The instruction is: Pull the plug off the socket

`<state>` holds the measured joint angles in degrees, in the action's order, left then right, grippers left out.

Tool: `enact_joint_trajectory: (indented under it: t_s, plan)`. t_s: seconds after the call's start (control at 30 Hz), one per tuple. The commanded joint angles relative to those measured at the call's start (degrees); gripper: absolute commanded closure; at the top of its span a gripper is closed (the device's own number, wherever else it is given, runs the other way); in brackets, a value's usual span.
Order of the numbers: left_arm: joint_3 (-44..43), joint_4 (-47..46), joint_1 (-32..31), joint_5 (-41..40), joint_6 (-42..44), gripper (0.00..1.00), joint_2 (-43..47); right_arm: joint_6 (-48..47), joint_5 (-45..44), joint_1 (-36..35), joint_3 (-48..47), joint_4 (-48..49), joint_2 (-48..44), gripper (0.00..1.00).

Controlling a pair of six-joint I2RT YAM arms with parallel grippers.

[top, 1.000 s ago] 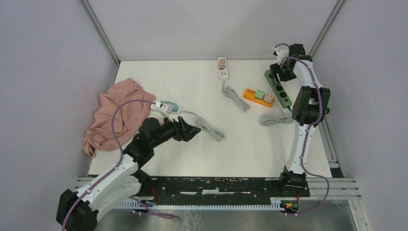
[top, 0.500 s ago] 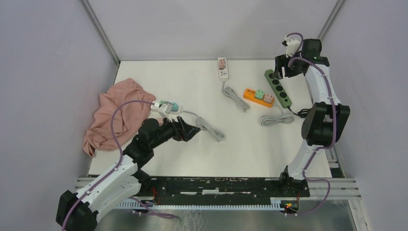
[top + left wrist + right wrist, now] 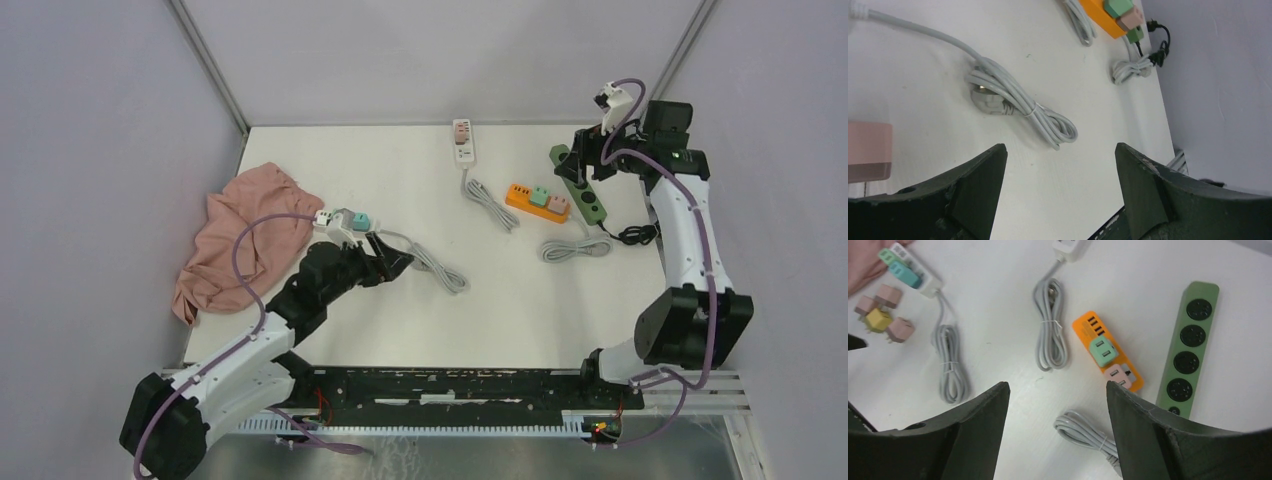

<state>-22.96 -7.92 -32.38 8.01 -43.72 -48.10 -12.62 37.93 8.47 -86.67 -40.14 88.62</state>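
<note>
An orange socket strip (image 3: 1087,326) lies at the right with a teal plug (image 3: 1103,350) and a pink plug (image 3: 1118,376) in it. A white socket strip (image 3: 925,284) by the pink cloth carries a teal plug (image 3: 902,274) and a green plug (image 3: 885,255). My right gripper (image 3: 1056,385) hangs open, high above the table near the orange strip (image 3: 521,193) and the green strip (image 3: 578,183), holding nothing. My left gripper (image 3: 398,262) is open and empty just right of the white strip (image 3: 345,218), over its coiled cable (image 3: 1023,105).
Three pink plugs (image 3: 889,295) and a yellow one (image 3: 878,320) lie loose near the white strip. A second white strip (image 3: 463,141) sits at the back. Grey cable coils (image 3: 1050,335) (image 3: 1088,435) lie mid-table. A pink cloth (image 3: 245,240) covers the left side. Walls enclose the table.
The right arm swung out to the right and rose off the green strip's far end, its jaws widening slightly. The left gripper edged a little toward the white strip.
</note>
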Motion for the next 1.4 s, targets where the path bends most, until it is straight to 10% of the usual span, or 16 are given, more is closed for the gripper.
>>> enact_joint_trajectory:
  t_s: [0.0,0.47,0.73,1.37]
  plan:
    - [-2.9,-0.5,0.1,-9.5,-8.2,0.14,-3.5,2.0,9.8,0.1,3.4,0.0,-9.6,0.23]
    - [-23.9,25.1,0.1,-31.1,-21.1,0.16,-29.4,14.2,20.0,0.7,34.5,23.8,-29.5,0.19]
    - [-38.0,33.6,0.1,-33.6,-21.5,0.19,-45.2,13.2,21.5,1.1,34.0,21.7,-29.1,0.19]
    - [-50.7,39.1,-0.3,-32.3,-20.0,0.66,-59.9,12.6,21.8,1.0,33.9,20.7,-28.7,0.19]
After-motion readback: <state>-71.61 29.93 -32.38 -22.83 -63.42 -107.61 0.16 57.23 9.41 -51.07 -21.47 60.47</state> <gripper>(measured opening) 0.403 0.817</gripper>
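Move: The grey cable just off the white socket strip lies about 13 cm ahead of the left hand, 2 cm to its left and 13 cm below. The strip's teal plug stands some 17 cm ahead and 11 cm left; the cable's tied bundle is 6 cm ahead and 5 cm right; the nearest loose pink plug is 5 cm ahead, 10 cm left. From the right hand, that stretch of cable is about 32 cm left, 4 cm back, 23 cm below. Bring the left gripper forward and down, about 13 cm each way, to the cable between the white strip and its bundle, tipping the fingers down and turning them counter-clockwise some 35 degrees. Once low, close from wide open to under half around the cable. Meanwhile draw the open right hand 12 cm back and 6 cm left, arching up first, away from the green strip, then hold still. ##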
